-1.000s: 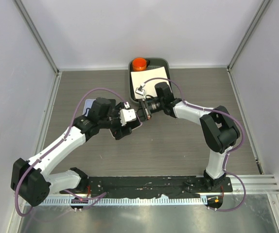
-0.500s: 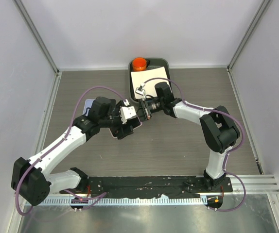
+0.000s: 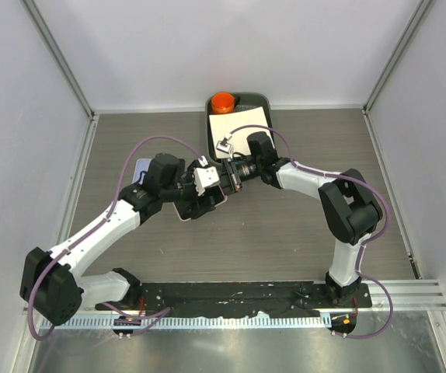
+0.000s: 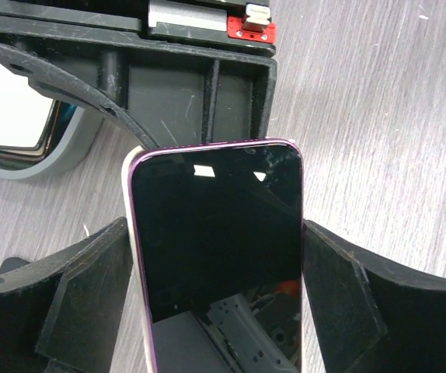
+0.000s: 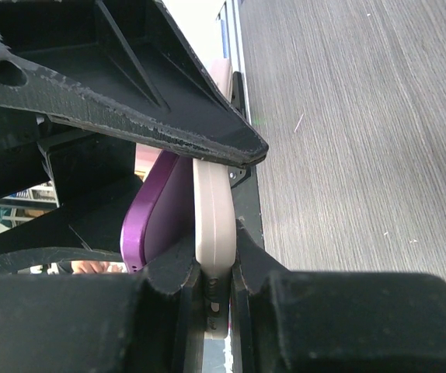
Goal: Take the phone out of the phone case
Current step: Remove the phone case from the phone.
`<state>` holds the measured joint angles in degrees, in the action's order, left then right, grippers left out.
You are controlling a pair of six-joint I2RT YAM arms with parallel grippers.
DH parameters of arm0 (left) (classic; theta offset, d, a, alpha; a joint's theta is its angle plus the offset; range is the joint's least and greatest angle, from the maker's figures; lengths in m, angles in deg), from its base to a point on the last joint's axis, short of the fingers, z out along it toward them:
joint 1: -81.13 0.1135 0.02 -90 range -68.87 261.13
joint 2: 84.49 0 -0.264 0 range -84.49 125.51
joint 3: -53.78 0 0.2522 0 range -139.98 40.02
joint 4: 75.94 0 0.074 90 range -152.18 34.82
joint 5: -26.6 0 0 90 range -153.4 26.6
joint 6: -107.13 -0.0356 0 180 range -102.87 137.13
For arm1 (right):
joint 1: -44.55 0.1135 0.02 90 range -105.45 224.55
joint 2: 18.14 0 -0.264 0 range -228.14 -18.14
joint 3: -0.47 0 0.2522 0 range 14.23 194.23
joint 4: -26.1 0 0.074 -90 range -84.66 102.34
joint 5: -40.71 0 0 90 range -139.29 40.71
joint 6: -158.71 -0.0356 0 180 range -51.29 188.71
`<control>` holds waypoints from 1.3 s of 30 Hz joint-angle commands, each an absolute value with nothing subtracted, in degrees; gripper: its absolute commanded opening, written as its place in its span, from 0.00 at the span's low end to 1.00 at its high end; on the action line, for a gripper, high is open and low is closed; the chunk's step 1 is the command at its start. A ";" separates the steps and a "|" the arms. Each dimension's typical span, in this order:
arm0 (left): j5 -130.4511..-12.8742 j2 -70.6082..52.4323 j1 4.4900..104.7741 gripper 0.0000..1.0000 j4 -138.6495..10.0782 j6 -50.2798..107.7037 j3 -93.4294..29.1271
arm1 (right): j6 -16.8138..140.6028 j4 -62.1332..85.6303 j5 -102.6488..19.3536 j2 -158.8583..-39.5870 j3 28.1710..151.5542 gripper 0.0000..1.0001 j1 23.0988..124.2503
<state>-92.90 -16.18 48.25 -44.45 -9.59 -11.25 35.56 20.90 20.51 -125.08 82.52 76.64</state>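
Observation:
The phone (image 4: 215, 233) has a purple rim and a black screen and sits in a pale beige phone case (image 5: 211, 217). Both are held above the table's middle (image 3: 201, 203). My left gripper (image 4: 214, 233) straddles the phone across its width, a finger (image 4: 91, 287) against each long side, closing on it. My right gripper (image 5: 217, 264) faces it end-on and is shut on the case's end wall. In the right wrist view the purple phone (image 5: 157, 210) stands slightly away from the case at that end. Both grippers (image 3: 207, 189) (image 3: 225, 180) meet nose to nose in the top view.
A dark tray (image 3: 263, 102) at the back centre holds an orange round object (image 3: 223, 102) and a white sheet (image 3: 238, 123). A flat light-blue-edged item (image 3: 140, 172) lies on the table left of the left arm, also in the left wrist view (image 4: 21, 116). Walls enclose the table.
My left gripper has shifted slightly right and toward the right gripper, and its jaws have narrowed around the phone. The right arm has stayed still.

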 commanded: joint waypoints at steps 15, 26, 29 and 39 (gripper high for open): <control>-101.45 -17.70 49.31 0.04 -49.26 -1.79 -13.95 | 36.98 22.54 21.38 -125.54 85.77 0.01 74.87; -111.47 -19.45 55.37 0.00 -60.77 16.86 -13.33 | 39.79 20.52 19.44 -125.19 85.42 0.01 73.38; -112.09 -19.45 56.69 0.00 -64.81 21.43 -12.02 | 40.76 19.56 18.83 -125.02 85.51 0.01 73.29; -115.96 -20.25 61.62 0.00 -83.98 38.22 -6.48 | 42.25 17.71 14.88 -125.19 85.60 0.01 71.53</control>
<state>-110.16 -16.31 60.40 -68.36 29.01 -6.42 40.26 19.48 21.50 -125.45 84.40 74.17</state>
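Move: The phone sits partly free of its pale case between the left hand's still-open fingers, its middle about 2 cm left of that hand and 1 cm back, roughly 1 cm lower; the case is just under it. From the right hand, which already holds the case's right end, the phone's middle is some 8 cm left and 4 cm back. The grey tray is about 24 cm ahead and 14 cm right of the left hand, the lilac case some 10 cm ahead and 25 cm left, both roughly 15 cm below. Upward, after first closing its fingers across the phone's two long edges: the left hand climbs about 5 cm, easing forward a little near the end, while rolling and tipping some 35 degrees so its fingertips rise and its forward side sinks, levering the phone away from the case. The right hand keeps its pinch on the case end and shifts forward and right by 1 to 2 cm. ##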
